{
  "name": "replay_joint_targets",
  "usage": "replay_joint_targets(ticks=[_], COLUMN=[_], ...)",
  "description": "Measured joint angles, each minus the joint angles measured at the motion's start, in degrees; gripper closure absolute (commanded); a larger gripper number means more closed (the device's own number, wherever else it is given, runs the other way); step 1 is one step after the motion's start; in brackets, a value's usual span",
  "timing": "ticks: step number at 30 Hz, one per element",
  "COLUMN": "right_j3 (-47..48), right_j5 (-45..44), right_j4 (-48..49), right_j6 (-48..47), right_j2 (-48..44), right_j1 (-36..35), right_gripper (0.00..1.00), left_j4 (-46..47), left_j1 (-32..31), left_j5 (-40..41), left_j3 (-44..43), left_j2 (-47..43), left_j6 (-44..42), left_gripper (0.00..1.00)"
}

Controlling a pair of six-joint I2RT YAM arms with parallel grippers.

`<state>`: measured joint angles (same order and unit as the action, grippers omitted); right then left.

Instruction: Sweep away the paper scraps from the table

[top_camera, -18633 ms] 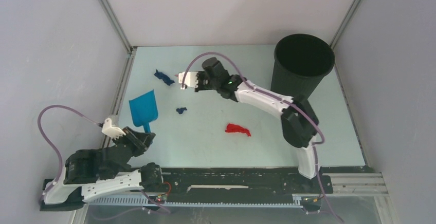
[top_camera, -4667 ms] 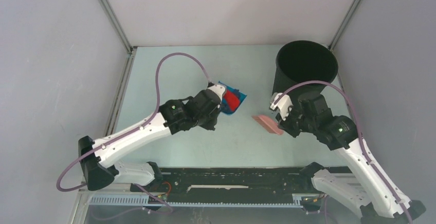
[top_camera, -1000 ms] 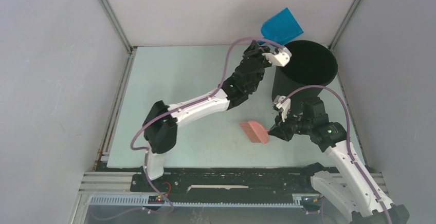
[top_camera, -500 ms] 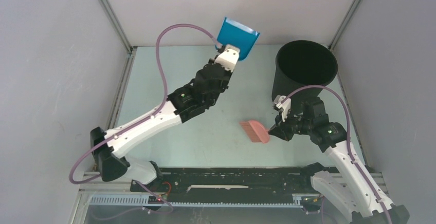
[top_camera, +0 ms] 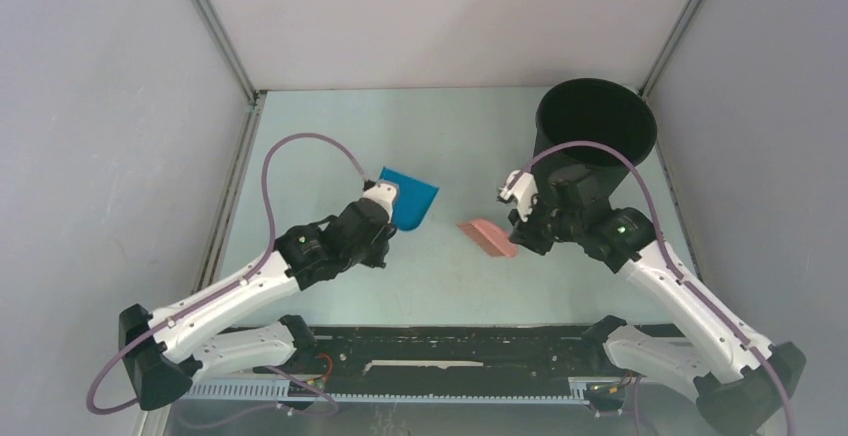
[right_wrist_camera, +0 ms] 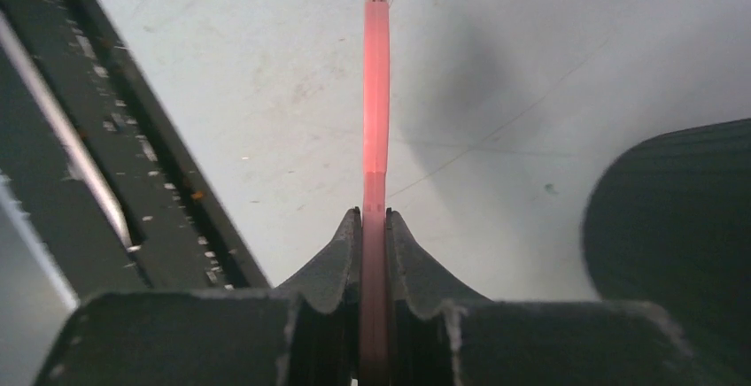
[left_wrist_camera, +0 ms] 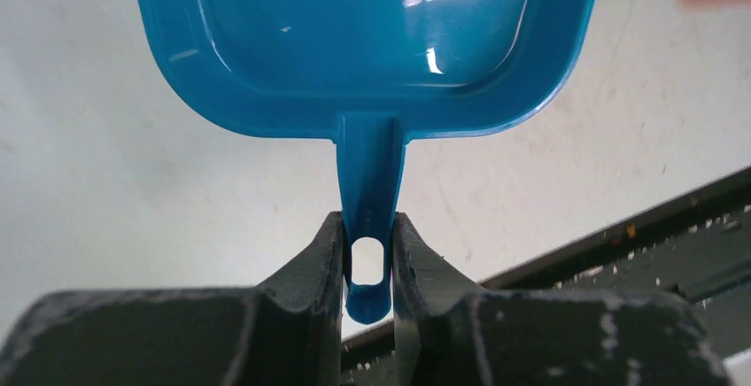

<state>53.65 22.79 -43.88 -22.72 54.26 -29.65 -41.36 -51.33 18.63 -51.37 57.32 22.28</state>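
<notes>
No paper scraps show in any view. The blue dustpan (top_camera: 410, 199) hangs low over the pale green table (top_camera: 320, 136), left of centre, and its tray (left_wrist_camera: 367, 41) is empty. My left gripper (top_camera: 384, 214) is shut on the dustpan's handle (left_wrist_camera: 369, 182), with the left gripper (left_wrist_camera: 367, 258) pinching the handle at its hanging hole. Right of centre, my right gripper (top_camera: 517, 236) is shut on the pink hand brush (top_camera: 487, 237). In the right wrist view the brush (right_wrist_camera: 375, 94) stands edge-on, running straight out from the right gripper (right_wrist_camera: 374, 227).
A tall black bin (top_camera: 595, 136) stands at the back right, close behind my right arm, and its ribbed wall (right_wrist_camera: 673, 218) fills the right side of the right wrist view. The black base rail (top_camera: 450, 341) runs along the near edge.
My left arm has swung the dustpan from high beside the bin, across the back, down over the table left of centre. The right gripper has shifted the brush slightly left and farther back.
</notes>
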Motion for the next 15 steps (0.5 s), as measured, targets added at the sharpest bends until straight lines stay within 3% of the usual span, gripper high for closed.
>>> replay_joint_targets(ticks=[5, 11, 15], right_j3=[5.01, 7.67, 7.69], right_j5=[-15.72, -34.34, -41.94], right_j4=[1.25, 6.29, 8.76], right_j6=[-4.44, -10.67, -12.79], right_j2=[6.25, 16.37, 22.10], right_j1=[-8.94, -14.67, -17.92], right_gripper=[1.00, 1.00, 1.00], left_j4=[-3.39, -2.56, -0.46], left_j1=[0.13, 1.79, 2.19], left_j5=[-4.15, -7.04, -9.49], left_j3=[4.68, 8.22, 9.09], left_j2=[0.31, 9.75, 13.18], left_j6=[5.55, 7.87, 7.89], left_gripper=[0.91, 0.91, 0.88])
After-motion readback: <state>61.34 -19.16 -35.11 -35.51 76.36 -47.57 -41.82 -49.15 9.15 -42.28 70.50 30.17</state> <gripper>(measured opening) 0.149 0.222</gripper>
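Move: My left hand, keeping the dustpan's handle, is headed for bare table about 3 cm ahead, 6 cm right and 15 cm below; the pan itself sits some 9 cm ahead, 4 cm right. The tiny dark speck lies roughly 9 cm ahead of my right hand, 4 cm to its right and 17 cm down; the bin stands about 16 cm ahead and 16 cm right, the held brush head 3 cm ahead and 6 cm left. With my left hand I lower the dustpan about 11 cm to just over the clear table, drawing back some 4 cm and tipping the fingers more steeply down. My right hand carries the brush about 9 cm forward past the bin's left side, first level, then sinking slightly, rolling and tilting some 40 degrees so the brush swings from leftward to mostly forward. Both grips hold. ##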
